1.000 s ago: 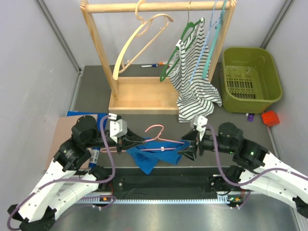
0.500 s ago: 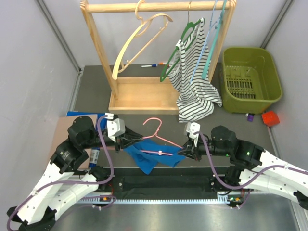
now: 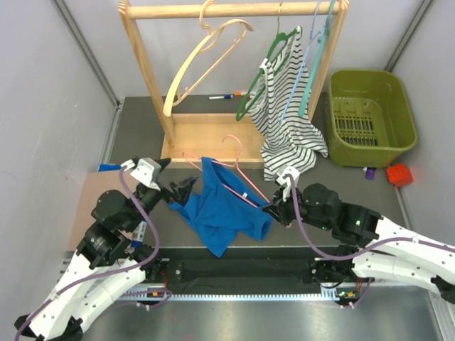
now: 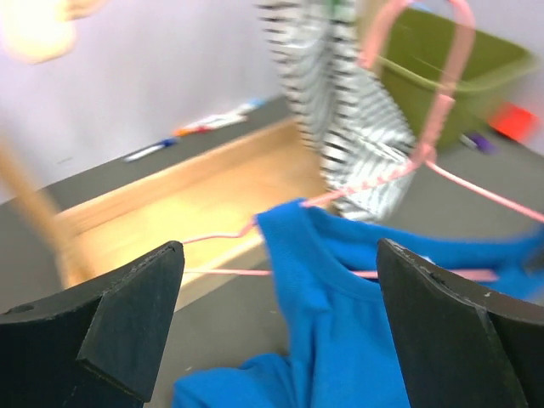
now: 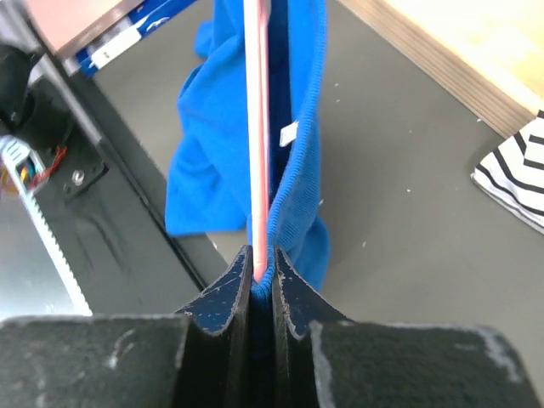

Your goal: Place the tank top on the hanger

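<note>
The royal-blue tank top (image 3: 217, 213) hangs draped over the thin pink hanger (image 3: 238, 181), which is tilted with its hook (image 3: 233, 144) toward the wooden rack. My right gripper (image 3: 276, 208) is shut on the hanger's right end, with a fold of blue fabric pinched beside the wire (image 5: 257, 127). The right wrist view shows the tank top (image 5: 212, 153) hanging down the wire away from the jaws. My left gripper (image 3: 178, 183) stands wide open just left of the tank top, touching nothing. In the left wrist view the blue fabric (image 4: 374, 323) and pink wire (image 4: 442, 93) lie beyond its fingers (image 4: 127, 314).
A wooden clothes rack (image 3: 213, 138) stands behind, holding a cream hanger (image 3: 206, 57) and a striped top (image 3: 288, 121) on a green hanger. A green basket (image 3: 370, 110) and a red block (image 3: 399, 174) sit at right. Markers (image 3: 226, 96) lie at the back, a brown board (image 3: 92, 195) at left.
My left gripper opened, let go and drew back to the left. My right gripper shut on the hanger's right end and held it, so the tank top now hangs from it nearer the rack.
</note>
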Controlling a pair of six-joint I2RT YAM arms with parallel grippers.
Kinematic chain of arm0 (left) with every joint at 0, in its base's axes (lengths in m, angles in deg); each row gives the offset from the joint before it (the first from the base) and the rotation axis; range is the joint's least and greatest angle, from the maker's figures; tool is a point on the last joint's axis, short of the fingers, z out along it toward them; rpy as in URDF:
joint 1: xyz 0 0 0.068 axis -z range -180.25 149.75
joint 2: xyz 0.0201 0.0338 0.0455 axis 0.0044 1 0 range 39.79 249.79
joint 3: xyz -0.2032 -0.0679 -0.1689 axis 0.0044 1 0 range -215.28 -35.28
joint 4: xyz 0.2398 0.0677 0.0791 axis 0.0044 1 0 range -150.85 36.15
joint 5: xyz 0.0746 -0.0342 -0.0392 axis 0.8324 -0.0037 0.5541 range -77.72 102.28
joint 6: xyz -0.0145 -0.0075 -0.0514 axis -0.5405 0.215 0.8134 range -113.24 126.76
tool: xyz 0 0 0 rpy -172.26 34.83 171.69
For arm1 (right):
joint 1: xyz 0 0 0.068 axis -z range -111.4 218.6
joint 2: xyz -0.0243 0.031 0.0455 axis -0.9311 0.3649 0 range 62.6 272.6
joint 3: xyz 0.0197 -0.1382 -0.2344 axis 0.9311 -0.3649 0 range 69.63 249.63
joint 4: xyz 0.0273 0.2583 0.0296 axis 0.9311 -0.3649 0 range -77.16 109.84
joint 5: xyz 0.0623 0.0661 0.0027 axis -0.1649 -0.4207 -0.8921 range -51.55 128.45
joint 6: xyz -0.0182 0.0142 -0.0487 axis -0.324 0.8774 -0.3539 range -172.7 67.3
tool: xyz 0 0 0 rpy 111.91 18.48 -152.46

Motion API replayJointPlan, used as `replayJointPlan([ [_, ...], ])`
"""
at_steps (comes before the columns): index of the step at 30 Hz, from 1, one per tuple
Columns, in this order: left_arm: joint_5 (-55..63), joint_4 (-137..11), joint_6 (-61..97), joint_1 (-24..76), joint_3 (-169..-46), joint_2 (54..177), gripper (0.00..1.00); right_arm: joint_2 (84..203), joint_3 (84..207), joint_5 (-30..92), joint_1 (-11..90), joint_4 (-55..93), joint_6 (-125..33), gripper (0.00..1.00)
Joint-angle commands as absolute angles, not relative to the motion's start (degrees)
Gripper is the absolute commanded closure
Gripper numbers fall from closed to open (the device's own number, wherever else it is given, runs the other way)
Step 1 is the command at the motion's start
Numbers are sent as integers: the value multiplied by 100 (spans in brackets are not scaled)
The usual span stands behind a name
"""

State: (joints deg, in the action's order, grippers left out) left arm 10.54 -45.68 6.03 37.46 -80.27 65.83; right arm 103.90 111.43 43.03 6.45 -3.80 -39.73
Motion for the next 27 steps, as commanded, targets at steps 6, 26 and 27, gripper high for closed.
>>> replayJointPlan([
  [6, 3987, -5707, 1107, 3754, -7308, 5553, 1, 11532, 12077, 7153, -1030, 1043, -2547, 100],
  [26, 4383, -5593, 1133, 3754, -7132, 5631, 1, 14029, 14959, 9356, -920, 199, -762, 100],
  [27, 4383, -5593, 1124, 3754, -7123, 5622, 1, 14151, 15031, 9364, -866, 217, -727, 100],
])
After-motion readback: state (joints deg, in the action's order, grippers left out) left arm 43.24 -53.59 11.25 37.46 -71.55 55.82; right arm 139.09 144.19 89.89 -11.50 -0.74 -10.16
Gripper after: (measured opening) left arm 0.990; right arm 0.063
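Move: The rack's bar, at the gap between the wooden hanger and the green hanger, is roughly 28 cm ahead of the right hand, 8 cm left and 25 cm higher. From this hand, the wooden hanger lies about 25 cm ahead, 18 left and 17 up; the green hanger 22 ahead, 3 right and 12 up. That bar spot is some 22 cm ahead of the left hand, 17 right and 12 up. Right hand swings the hanger clockwise, left and up some 10 cm, towards the bar; left hand retreats left. ##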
